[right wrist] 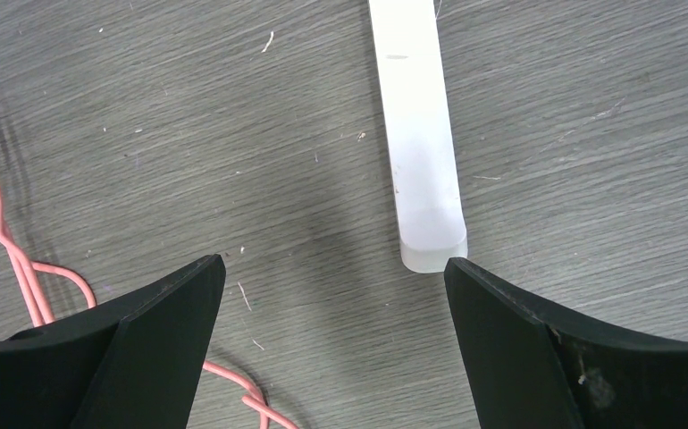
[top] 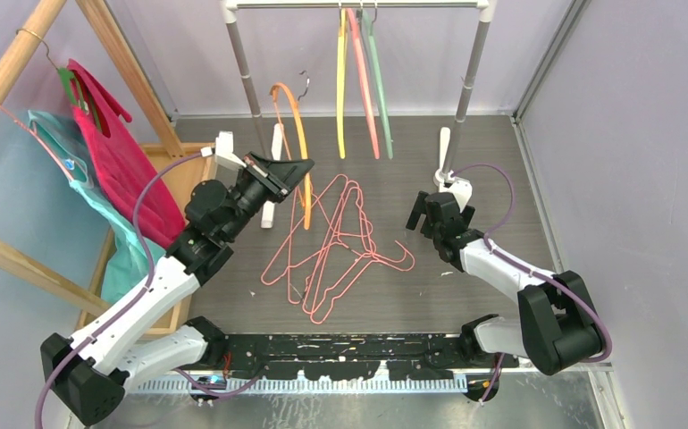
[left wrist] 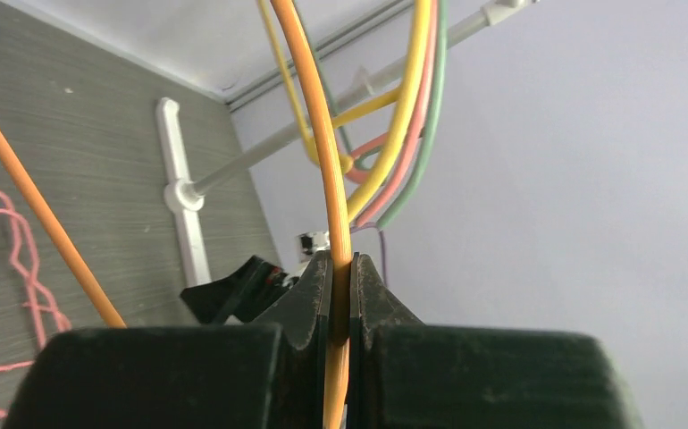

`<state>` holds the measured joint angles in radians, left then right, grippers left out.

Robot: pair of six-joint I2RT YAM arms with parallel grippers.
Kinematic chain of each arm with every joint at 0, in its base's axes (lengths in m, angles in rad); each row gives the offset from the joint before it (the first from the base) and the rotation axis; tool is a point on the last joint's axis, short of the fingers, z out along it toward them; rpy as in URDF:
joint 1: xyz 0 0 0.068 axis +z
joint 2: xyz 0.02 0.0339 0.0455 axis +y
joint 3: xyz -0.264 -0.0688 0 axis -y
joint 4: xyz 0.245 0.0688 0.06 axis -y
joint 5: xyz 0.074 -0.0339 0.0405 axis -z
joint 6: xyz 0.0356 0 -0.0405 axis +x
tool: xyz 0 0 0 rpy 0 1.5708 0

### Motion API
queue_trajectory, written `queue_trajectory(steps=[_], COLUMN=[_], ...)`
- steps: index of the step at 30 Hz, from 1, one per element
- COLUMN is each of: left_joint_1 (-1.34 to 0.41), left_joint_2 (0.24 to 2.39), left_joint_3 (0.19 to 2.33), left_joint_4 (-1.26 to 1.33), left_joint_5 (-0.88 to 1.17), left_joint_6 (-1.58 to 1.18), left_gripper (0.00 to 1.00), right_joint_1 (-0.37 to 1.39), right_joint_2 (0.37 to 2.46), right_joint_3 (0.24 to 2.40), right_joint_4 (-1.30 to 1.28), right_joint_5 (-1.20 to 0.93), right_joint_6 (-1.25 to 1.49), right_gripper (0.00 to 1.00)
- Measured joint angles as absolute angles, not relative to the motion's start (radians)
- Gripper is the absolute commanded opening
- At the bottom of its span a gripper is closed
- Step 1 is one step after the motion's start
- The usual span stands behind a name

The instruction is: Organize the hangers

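Observation:
My left gripper (top: 301,170) is shut on the thick orange hanger (top: 294,121) and holds it above the floor, right of the rail's left post. In the left wrist view the orange hanger (left wrist: 318,134) runs straight up out of the closed left gripper (left wrist: 341,268). Yellow (top: 341,89), pink (top: 364,89) and grey-green (top: 379,89) hangers hang from the white rail (top: 358,4). Several pink wire hangers (top: 340,241) lie tangled on the floor between the arms. My right gripper (top: 423,217) stands open and empty low over the floor, right of that pile (right wrist: 19,259).
A wooden frame (top: 19,63) at the left carries hangers draped with magenta (top: 117,161) and teal (top: 117,241) garments over a wooden box (top: 175,170). The rack's white foot (right wrist: 416,134) lies just ahead of the right gripper (right wrist: 334,264). Pale lavender walls close in the back and right.

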<state>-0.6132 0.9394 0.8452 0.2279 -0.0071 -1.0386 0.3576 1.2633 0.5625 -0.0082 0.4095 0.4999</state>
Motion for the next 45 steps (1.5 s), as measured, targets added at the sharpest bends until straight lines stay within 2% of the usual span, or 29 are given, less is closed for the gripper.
queue_trajectory(steps=[6, 19, 45], left_joint_1=[-0.613, -0.613, -0.561], left_joint_2=[0.985, 1.228, 1.427], left_joint_3=[0.892, 1.158, 1.289], left_joint_4=[0.292, 0.447, 0.521], left_joint_5=[0.028, 0.11, 0.105], left_joint_6=[-1.135, -1.19, -1.217], left_gripper=[0.0, 0.0, 0.0], right_joint_1=[0.358, 0.358, 0.358], right_joint_2=[1.263, 1.251, 1.276], right_joint_3=[0.563, 0.563, 0.563], right_joint_4=[-0.009, -0.016, -0.014], right_joint_5=[0.41, 0.416, 0.416], right_joint_6=[0.5, 0.5, 0.498], right_gripper=[1.0, 1.0, 1.0])
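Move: The left hand already holds the orange hanger. The free spot it is bound for on the rail, just left of the yellow hanger, lies about 17 cm ahead, 4 cm right and 20 cm above. Of the hanging ones, the yellow hanger's near side is some 9 cm ahead, 7 cm right and 10 cm up; the pink hanger's is 3 cm farther right at the same distance and height. From the right hand that spot is roughly 10 cm ahead, 25 cm left and 50 cm up. Keeping its pinch on the near side of the orange hanger, the left hand carries it towards the rail: first up about 11 cm and some 5 cm right, rolling its left side down by about 15 degrees, fingertips tipping up slightly. It then pushes on forward nearly level, about 6 cm, bringing the hook to the rail left of the yellow hanger. ##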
